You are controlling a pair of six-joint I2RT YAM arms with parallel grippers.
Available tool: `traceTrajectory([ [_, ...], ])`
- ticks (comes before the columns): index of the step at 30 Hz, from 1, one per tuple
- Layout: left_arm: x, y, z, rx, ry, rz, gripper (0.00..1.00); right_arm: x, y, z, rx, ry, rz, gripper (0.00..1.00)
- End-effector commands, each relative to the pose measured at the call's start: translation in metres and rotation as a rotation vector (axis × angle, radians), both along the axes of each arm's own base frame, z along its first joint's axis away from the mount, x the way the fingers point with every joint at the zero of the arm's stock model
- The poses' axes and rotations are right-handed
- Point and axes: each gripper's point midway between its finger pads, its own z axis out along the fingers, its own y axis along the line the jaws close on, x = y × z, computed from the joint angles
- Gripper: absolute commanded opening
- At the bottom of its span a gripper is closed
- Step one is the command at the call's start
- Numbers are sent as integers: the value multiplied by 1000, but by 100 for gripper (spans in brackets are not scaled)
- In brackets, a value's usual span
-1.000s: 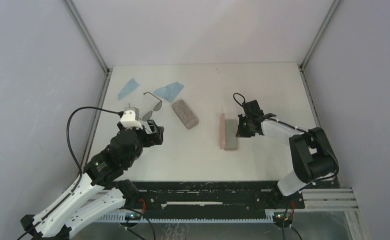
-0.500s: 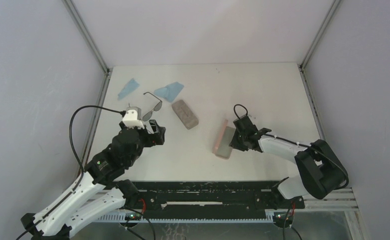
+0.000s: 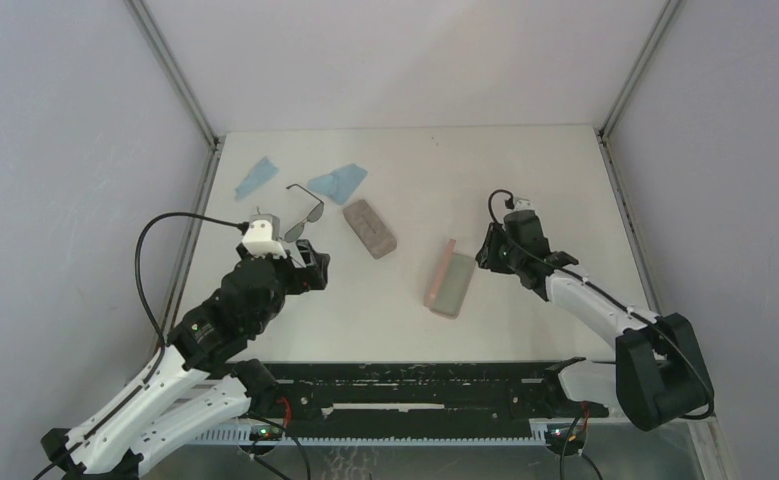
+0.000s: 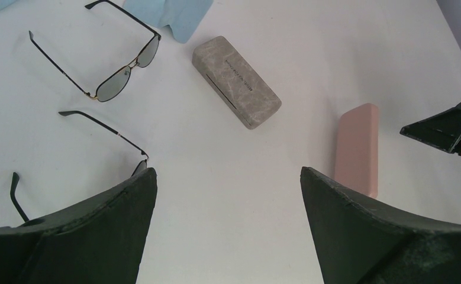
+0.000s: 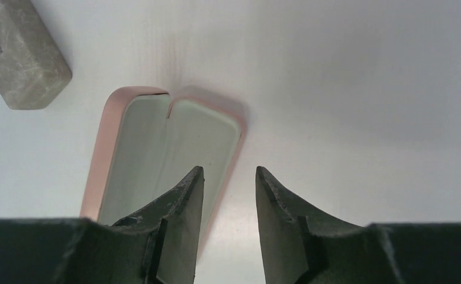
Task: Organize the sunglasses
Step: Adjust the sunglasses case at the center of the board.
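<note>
One pair of sunglasses (image 4: 121, 68) with thin black frames lies open at the far left (image 3: 305, 212). A second pair of sunglasses (image 4: 106, 131) lies nearer me, partly hidden behind my left finger. My left gripper (image 4: 228, 171) hangs wide open above bare table, just right of that pair (image 3: 310, 265). The pink case (image 3: 449, 280) lies open at mid-table, its pale green inside (image 5: 163, 148) facing up and holding nothing. My right gripper (image 5: 229, 170) is partly open and holds nothing. It hovers over the case's right rim (image 3: 489, 252).
A grey-brown case (image 3: 369, 228) lies shut between the sunglasses and the pink case (image 4: 237, 80). Two light blue cloths (image 3: 257, 175) (image 3: 338, 181) lie at the far left. Metal rails run along both side walls.
My right gripper has opened, let go of the pink case and drawn back to the right. The case turned and now lies open and slanted. The left arm has not moved.
</note>
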Motion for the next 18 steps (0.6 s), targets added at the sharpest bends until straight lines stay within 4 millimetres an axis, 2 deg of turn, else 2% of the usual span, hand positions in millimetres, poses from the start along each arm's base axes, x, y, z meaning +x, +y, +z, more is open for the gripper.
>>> traceTrajectory([
  [1, 4, 0, 5, -27, -24, 19, 94, 33, 6, 32, -40, -146, 247, 37],
  [3, 4, 1, 7, -31, -29, 23, 94, 37, 9, 33, -44, -103, 329, 37],
  [8, 2, 3, 6, -36, -27, 25, 94, 42, 19, 8, -86, -25, 504, 39],
  [18, 1, 4, 6, -42, -26, 29, 94, 55, 33, -22, -66, 77, 626, 42],
])
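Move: To the right hand's left by about 8 cm, and some 2 cm back, lies the middle of the open pink sunglasses case, roughly 5 cm lower, its lid standing on its left side. The grey case is about 26 cm left of this hand and 10 cm farther out, the blue cloth about 34 cm left and 22 cm out. From the left hand the pink case lies some 25 cm right, 5 cm ahead and 21 cm below. Swinging forward about 5 cm and rising slightly, the right hand then sinks some 4 cm with a small drift left, down to the far right corner of the open pink case. Meanwhile the wrist turns about 30 degrees counter-clockwise, and the fingers stay partly open; whether they touch the rim can't be seen. ##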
